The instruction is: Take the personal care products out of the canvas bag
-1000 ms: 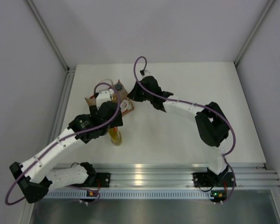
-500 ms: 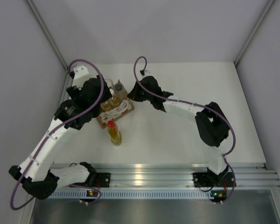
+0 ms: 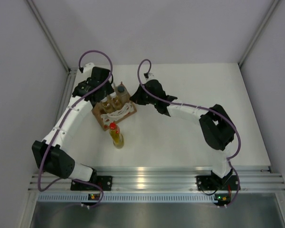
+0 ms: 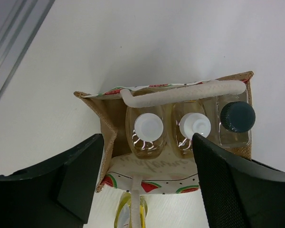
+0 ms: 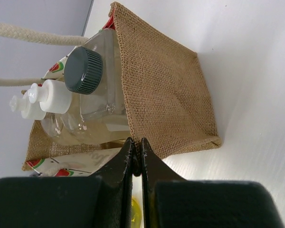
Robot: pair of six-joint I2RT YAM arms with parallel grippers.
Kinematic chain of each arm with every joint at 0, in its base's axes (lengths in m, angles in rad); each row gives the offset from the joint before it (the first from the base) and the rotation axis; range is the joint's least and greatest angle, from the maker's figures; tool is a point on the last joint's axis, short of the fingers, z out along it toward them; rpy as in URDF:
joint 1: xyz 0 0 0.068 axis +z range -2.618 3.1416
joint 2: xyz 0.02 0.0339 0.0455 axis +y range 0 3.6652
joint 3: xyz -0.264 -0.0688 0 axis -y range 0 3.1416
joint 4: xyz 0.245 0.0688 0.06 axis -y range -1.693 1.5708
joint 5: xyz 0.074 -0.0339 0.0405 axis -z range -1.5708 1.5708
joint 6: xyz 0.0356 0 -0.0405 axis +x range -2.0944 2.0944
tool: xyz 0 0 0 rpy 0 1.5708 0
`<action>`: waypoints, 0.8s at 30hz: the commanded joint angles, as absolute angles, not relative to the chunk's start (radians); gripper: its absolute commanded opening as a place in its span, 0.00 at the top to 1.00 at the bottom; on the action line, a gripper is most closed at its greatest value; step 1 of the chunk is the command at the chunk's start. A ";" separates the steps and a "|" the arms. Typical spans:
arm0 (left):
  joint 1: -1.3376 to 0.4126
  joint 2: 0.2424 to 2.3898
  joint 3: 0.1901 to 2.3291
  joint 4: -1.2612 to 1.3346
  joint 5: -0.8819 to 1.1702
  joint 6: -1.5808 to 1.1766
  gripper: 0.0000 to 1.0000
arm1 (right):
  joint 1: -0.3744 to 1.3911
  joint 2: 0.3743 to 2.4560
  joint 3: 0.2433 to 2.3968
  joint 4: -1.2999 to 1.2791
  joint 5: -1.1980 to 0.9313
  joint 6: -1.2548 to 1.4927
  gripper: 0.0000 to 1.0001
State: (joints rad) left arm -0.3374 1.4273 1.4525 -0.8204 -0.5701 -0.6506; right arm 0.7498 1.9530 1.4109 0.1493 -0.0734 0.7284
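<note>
The canvas bag [image 3: 103,118] stands on the left part of the table, its rope handles lying over the top. Inside it are two amber bottles with white caps [image 4: 148,127] [image 4: 194,126] and a clear bottle with a dark grey cap [image 4: 237,116]. The yellow bottle with a red cap [image 3: 116,136] stands on the table just in front of the bag. My left gripper [image 4: 147,138] is open and empty, hovering above the bag's open top. My right gripper [image 5: 137,143] is shut on the bag's [image 5: 166,95] burlap edge next to the clear bottle [image 5: 83,71].
A metal rail [image 3: 152,178] runs along the near table edge. A grey frame strip [image 3: 61,107] borders the left side, close to my left arm. White table surface [image 3: 199,80] spreads right of the bag.
My left arm has swung away from over the bag and yellow bottle to the back left, and now looks down on the bag. The right arm and bag have barely moved.
</note>
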 commanded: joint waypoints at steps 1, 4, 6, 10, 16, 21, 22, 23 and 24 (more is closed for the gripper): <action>-0.324 1.459 1.456 -0.739 -0.512 -0.643 0.21 | 0.781 1.911 1.390 0.201 -0.124 0.741 1.00; -0.324 1.493 1.447 -0.739 -0.514 -0.641 0.26 | 0.781 1.911 1.388 0.202 -0.127 0.741 1.00; -0.324 1.506 1.428 -0.741 -0.534 -0.647 0.28 | 0.781 1.910 1.388 0.204 -0.130 0.741 1.00; -0.322 1.520 1.408 -0.736 -0.545 -0.655 0.29 | 0.781 1.898 1.379 0.204 -0.130 0.732 1.00; -0.321 1.560 1.405 -0.726 -0.538 -0.653 0.34 | 0.781 1.896 1.374 0.204 -0.127 0.729 1.00; -0.311 1.582 1.402 -0.721 -0.537 -0.652 0.39 | 0.781 1.899 1.365 0.204 -0.124 0.724 1.00; -0.307 1.585 1.401 -0.718 -0.538 -0.652 0.40 | 0.781 1.898 1.364 0.204 -0.123 0.721 1.00; -0.305 1.586 1.401 -0.718 -0.537 -0.650 0.41 | 0.781 1.898 1.364 0.204 -0.124 0.719 1.00; -0.304 1.588 1.399 -0.718 -0.535 -0.650 0.44 | 0.781 1.894 1.364 0.204 -0.123 0.718 1.00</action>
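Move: The left hand is above the canvas bag. The nearest white-capped bottle has its middle some 13 cm below and 2 cm ahead of it, with its cap about 7 cm down. Of that bottle, a second white cap stands 2 cm farther out and 4 cm right, the dark-capped bottle 5 cm out and 8 cm right. The rope handle arches 5 cm ahead, 2 cm right, near hand height. The right hand has the bottle 12 cm to its left, level, slightly below. Down about 7 cm, easing forward 2 cm, the left hand sinks behind the rope handle onto the leftmost white-capped bottle, its fingers tipping a little steeper. They narrow by about a quarter on the way and end astride the cap, still open. The right hand stays put and keeps its pinch on the bag's right rim. ##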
